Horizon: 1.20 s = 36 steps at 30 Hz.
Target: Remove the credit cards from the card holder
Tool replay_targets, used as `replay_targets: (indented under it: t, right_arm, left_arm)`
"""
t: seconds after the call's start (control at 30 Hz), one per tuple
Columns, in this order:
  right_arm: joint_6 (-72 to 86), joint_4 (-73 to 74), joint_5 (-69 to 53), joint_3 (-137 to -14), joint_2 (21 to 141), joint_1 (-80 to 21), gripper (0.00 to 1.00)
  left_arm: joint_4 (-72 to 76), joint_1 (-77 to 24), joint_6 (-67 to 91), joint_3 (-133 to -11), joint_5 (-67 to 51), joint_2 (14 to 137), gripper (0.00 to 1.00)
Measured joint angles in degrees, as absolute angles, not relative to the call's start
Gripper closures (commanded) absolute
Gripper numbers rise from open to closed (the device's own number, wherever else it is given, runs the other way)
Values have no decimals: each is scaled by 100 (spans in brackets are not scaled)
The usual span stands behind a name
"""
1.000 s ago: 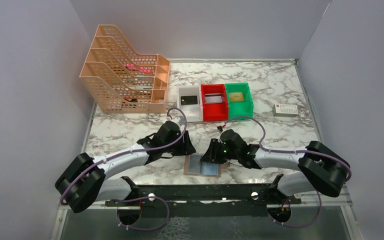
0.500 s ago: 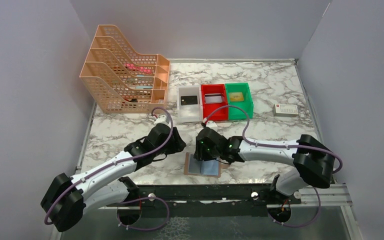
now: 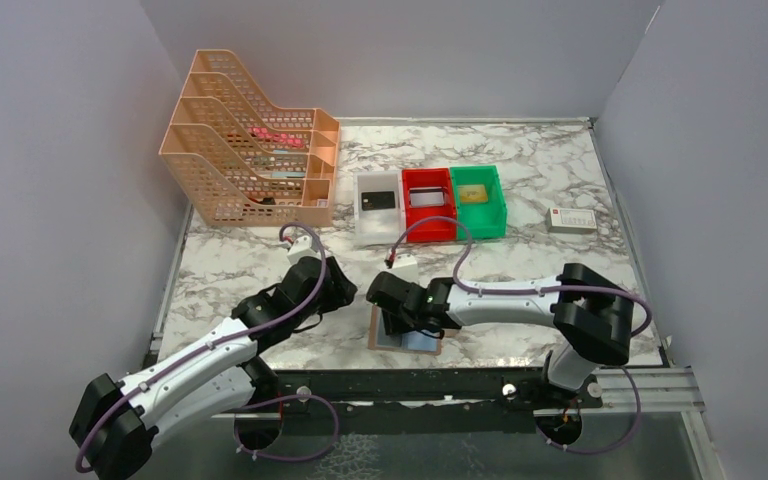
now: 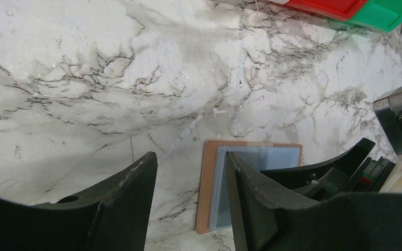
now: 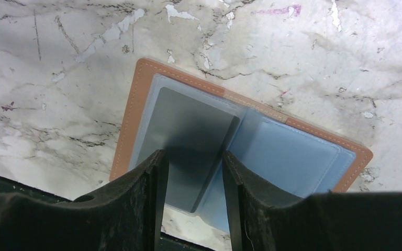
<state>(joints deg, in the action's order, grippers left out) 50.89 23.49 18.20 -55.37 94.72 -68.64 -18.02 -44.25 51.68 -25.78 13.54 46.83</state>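
The card holder [image 5: 136, 104] lies spread flat near the table's front edge, with a tan border and pale blue inner panels. A dark grey credit card [image 5: 188, 120] sits in its left panel. My right gripper [image 5: 192, 175] hovers open just over that panel, nothing between its fingers. In the top view the right gripper [image 3: 397, 316] covers the left half of the card holder [image 3: 425, 340]. My left gripper [image 3: 343, 293] stands open to the wallet's left. In the left wrist view the left gripper [image 4: 191, 180] frames bare marble, with the card holder [image 4: 208, 183] past its right finger.
White bin [image 3: 378, 228] holding a black card [image 3: 378, 200], red bin [image 3: 428, 225] and green bin [image 3: 477, 215] stand in a row behind the arms. A peach file rack [image 3: 250, 165] is at the back left. A small white box [image 3: 571, 220] lies right.
The left arm has drawn back to the left, away from the wallet. The right gripper has slid left over the wallet's left panel and its jaws have widened.
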Motion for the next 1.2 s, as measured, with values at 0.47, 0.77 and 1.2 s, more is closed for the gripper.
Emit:
replay_targets:
  t: [0.47, 0.77, 1.2]
  right_arm:
    - [5295, 2685, 2132, -5951, 9883, -7052, 90]
    - [5306, 2639, 2139, -5940, 9878, -7052, 95]
    - [5109, 561, 766, -4093, 8527, -6187, 96]
  left_arm:
    - [-1920, -4425, 5186, -2576, 1446, 4641, 45]
    - [-1907, -4425, 5166, -2576, 1437, 4742, 45]
    - [-805, -4425, 4788, -2491, 196, 5175, 41]
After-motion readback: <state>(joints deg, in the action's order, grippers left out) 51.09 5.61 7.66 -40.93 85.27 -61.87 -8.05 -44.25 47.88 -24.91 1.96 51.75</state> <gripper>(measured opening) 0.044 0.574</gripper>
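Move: The clear sleeve on the card holder's left page lies almost under the right hand's open fingers, its middle roughly 1 cm ahead, 1 cm to the left and 1 cm below. The blue right page is some 6 cm to this hand's right, about level with it and 1 cm below; the white tray is far out, about 28 cm ahead and 3 cm left. From the left hand, the same sleeve is about 9 cm right, 5 cm back and 7 cm below. The top sleeve of the left page gets pinched: the right hand settles barely 1 cm down and left while its half-open fingers shut on the thin plastic, then draws it about 1.5 cm right and 1 cm up, rolling some 20 degrees so the hand's left side rises. Late on, the left hand, fingers still half open, slides about 4 cm right towards the holder. ##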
